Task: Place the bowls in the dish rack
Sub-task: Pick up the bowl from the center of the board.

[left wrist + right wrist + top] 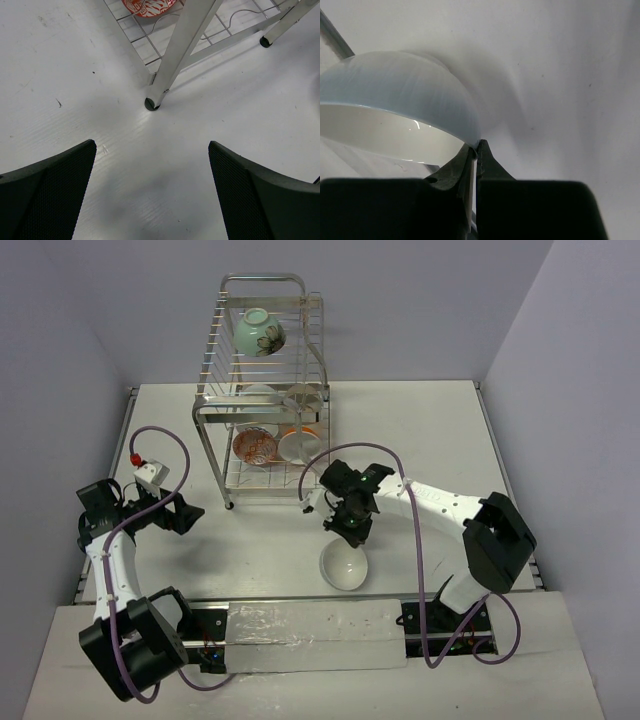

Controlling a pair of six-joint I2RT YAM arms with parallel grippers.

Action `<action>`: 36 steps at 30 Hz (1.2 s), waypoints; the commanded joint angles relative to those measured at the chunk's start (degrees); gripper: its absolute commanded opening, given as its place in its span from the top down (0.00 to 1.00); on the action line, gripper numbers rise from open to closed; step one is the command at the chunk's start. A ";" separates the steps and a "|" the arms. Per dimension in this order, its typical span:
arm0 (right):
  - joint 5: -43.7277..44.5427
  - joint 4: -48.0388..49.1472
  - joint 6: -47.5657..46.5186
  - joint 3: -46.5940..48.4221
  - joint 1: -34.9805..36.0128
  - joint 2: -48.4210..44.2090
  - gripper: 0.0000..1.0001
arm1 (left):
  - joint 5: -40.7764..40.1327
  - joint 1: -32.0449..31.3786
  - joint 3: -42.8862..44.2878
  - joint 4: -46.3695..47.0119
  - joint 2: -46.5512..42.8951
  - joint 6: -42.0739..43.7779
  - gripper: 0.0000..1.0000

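A white bowl [344,566] sits near the table's front edge, and my right gripper [351,531] is shut on its far rim. In the right wrist view the rim of this bowl [395,90] is pinched between the two dark fingers [454,169]. The silver dish rack [262,400] stands at the back. A mint green bowl [259,332] rests on its upper tier. An orange-red patterned bowl [255,446] and white bowls [297,445] sit on the lower tier. My left gripper [186,514] is open, left of the rack, with nothing between its fingers [50,192]. One rack leg [175,55] shows ahead of it.
A small white box with a red button [147,470] is mounted at the left, on the left arm's wrist. Purple cables loop over both arms. Grey walls close in the table on three sides. A foil strip [310,632] lies between the arm bases.
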 commanded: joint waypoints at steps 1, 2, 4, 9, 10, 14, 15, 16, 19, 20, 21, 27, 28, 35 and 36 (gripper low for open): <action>0.41 -1.91 -0.57 0.01 -0.49 -1.14 1.00 | 2.32 0.33 0.55 -0.20 -1.43 1.84 0.01; 0.32 -2.00 -0.48 0.10 -0.57 -1.14 1.00 | 2.32 0.33 0.55 -0.20 -1.43 1.93 0.01; -0.20 -2.09 -0.22 0.28 -0.66 -0.97 1.00 | 2.32 0.33 0.63 -0.37 -1.26 1.93 0.01; -2.40 -2.35 0.14 1.59 -0.66 -0.26 0.90 | 2.32 0.33 0.55 -0.28 -1.34 2.01 0.01; -3.19 -2.61 0.14 1.86 -0.58 -0.09 0.87 | 2.32 0.33 0.63 -0.37 -1.34 2.01 0.01; -4.86 -2.79 0.13 2.82 -0.58 0.35 0.82 | 2.32 0.33 0.63 -0.28 -1.26 2.01 0.01; -5.22 -2.70 0.14 2.83 -0.66 0.44 0.80 | 2.41 0.33 0.63 -0.37 -1.26 2.10 0.01; -5.48 -2.62 0.05 2.83 -0.58 0.61 0.80 | 2.41 0.33 0.63 -0.46 -1.34 2.10 0.01; -6.36 -2.09 0.05 2.91 -0.58 1.14 0.74 | 2.41 0.41 0.55 -0.37 -1.26 2.10 0.01; -6.80 -2.18 -0.04 3.00 -0.66 1.66 0.74 | 2.50 0.33 0.72 -0.55 -1.26 2.28 0.01; -7.06 -1.74 0.13 3.00 -0.66 1.84 0.73 | 2.50 0.33 0.72 -0.55 -1.34 2.28 0.01; -8.20 -1.65 0.13 3.62 -0.66 4.13 0.69 | 2.59 0.33 0.72 -0.72 -1.34 2.45 0.01; -8.21 -1.39 0.14 3.70 -0.58 4.39 0.68 | 2.59 0.33 0.63 -0.81 -1.34 2.54 0.01; -8.82 -0.77 0.14 3.62 -0.66 6.15 0.65 | 2.59 0.41 0.63 -0.81 -1.43 2.54 0.01; -8.82 -0.42 0.14 3.53 -0.66 6.33 0.65 | 2.59 0.41 0.55 -0.81 -1.52 2.54 0.01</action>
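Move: Just back of the right fingers, which are still shut on its forward rim, hangs or rests the tilted white bowl: its middle is some 5 cm back, 1 cm to the left and 3 cm below. Out in the rack, the loaded white bowl is about 20 cm ahead and 11 cm left, the red-patterned bowl about 20 cm ahead and 21 cm left. From the left hand, the tilted bowl lies roughly 36 cm right, 13 cm back and 10 cm lower. Opening to about a third, the right fingers give up their pinch on the bowl's rim but stay astride it, one finger inside the bowl and the other outside. The hand first drifts slightly right, then goes left and back and finally sinks, ending about 2 cm back, 1 cm left and 1 cm lower, with the fingertips tipping some 10 degrees towards the base. ##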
